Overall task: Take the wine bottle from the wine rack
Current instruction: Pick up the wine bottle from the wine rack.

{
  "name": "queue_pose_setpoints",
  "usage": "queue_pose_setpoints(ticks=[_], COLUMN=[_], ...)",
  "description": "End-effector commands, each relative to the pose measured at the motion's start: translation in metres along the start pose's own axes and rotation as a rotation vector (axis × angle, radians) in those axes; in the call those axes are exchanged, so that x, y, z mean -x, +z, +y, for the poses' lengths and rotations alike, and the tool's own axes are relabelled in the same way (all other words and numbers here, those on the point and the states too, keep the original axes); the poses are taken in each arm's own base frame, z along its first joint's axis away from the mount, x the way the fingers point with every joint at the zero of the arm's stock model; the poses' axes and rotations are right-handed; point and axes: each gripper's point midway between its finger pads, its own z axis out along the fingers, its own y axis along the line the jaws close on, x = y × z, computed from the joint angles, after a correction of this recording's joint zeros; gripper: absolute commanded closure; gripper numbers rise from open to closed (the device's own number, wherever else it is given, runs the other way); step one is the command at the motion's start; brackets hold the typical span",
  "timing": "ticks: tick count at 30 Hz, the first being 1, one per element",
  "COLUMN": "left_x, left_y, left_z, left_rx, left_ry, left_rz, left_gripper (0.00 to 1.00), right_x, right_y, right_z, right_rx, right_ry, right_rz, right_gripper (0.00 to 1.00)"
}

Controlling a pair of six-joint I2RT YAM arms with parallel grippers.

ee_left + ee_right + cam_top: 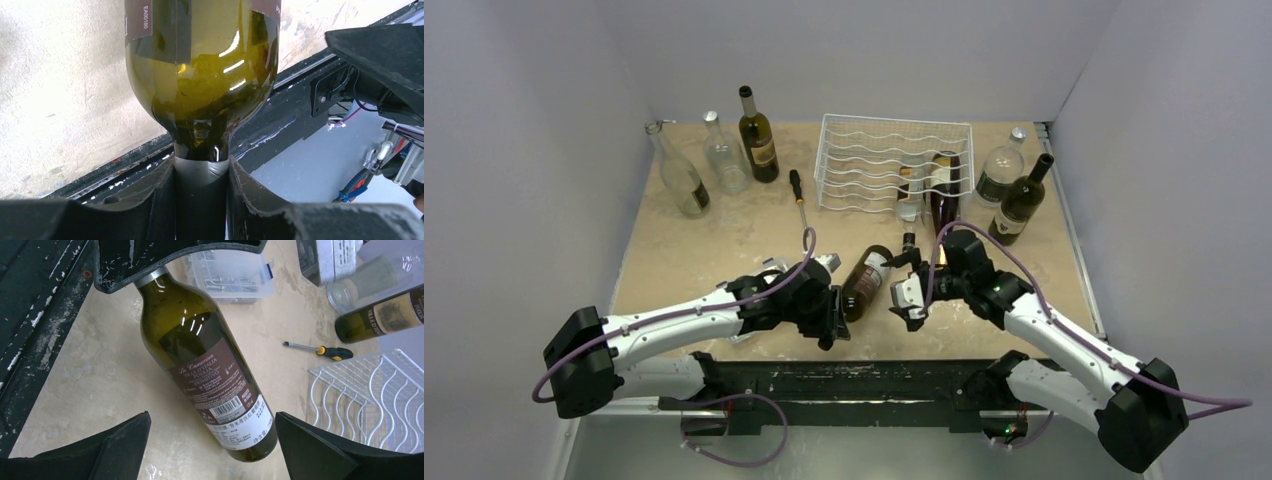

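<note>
The wine bottle [867,282] is dark green glass with a brown and white label. It lies slanted over the table's front middle, well clear of the white wire wine rack [894,165] at the back. Its base points toward the rack. My left gripper [844,312] is shut on its foil-covered neck [201,175], and the bottle's shoulder [200,75] fills the left wrist view. My right gripper [904,292] hangs open just right of the bottle. In the right wrist view its fingers [115,445] stand wide on either side of the bottle's base [210,375], not touching it.
A dark bottle [944,190] and a clear one [911,195] still lie in the rack. Bottles stand at the back left [757,135] and right of the rack [1021,200]. A screwdriver [798,195] lies left of the rack. A clear plastic box [235,275] sits behind the left arm.
</note>
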Motion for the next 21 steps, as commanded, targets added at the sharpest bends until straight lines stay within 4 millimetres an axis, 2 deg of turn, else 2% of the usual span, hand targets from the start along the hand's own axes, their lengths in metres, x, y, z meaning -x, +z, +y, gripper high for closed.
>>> queue_pose_setpoints(ticks=[1,14,18,19,20,21], left_x=[0.015,0.012,0.013,0.013,0.013,0.013], left_y=[-0.010,-0.011,-0.015,-0.015,-0.016,-0.016], left_z=[-0.041,-0.044,-0.044,-0.044,-0.046,-0.046], left_rx=[-0.127,-0.132,-0.130,-0.132,-0.136,-0.139], left_ry=[-0.002,-0.006,-0.002,-0.001,-0.001,0.000], left_rz=[-0.031,-0.005,-0.010,-0.010,-0.011,-0.011], left_gripper=[1.00,1.00,1.00,1.00,1.00,1.00], right_x=[0.002,0.004,0.005,0.023,0.007,0.004], right_y=[0.011,0.054,0.066,0.057,0.070,0.074], right_z=[-0.015,0.002,-0.002,-0.014,-0.002,0.001], right_rx=[-0.068,-0.009,-0.048,-0.117,-0.071,-0.070], right_ry=[-0.081,-0.338,-0.393,-0.431,-0.414,-0.421], right_rz=[0.026,0.083,0.103,0.072,0.103,0.112], right_gripper=[0.01,0.01,0.01,0.01,0.01,0.01])
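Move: The bottle I aim for is the dark wine bottle held by its neck in my left hand. Its middle lies about 6 cm left of my right hand, level fore and aft and some 6 cm lower; from my left hand it is about 7 cm ahead, 5 cm right and 5 cm lower. From my right hand, the wine rack is roughly 28 cm ahead, straight out, and the gold-necked bottle about 18 cm ahead and 12 cm right. I bring my wide-open right hand in from the bottle's right, about 5 cm left and sinking some 4 cm along the way, so its fingers come around the bottle near the shoulder. That wrist rolls some 15 degrees, its far finger rising against the near one, and the fingers stay open. My left hand keeps its grip on the neck, almost still. ##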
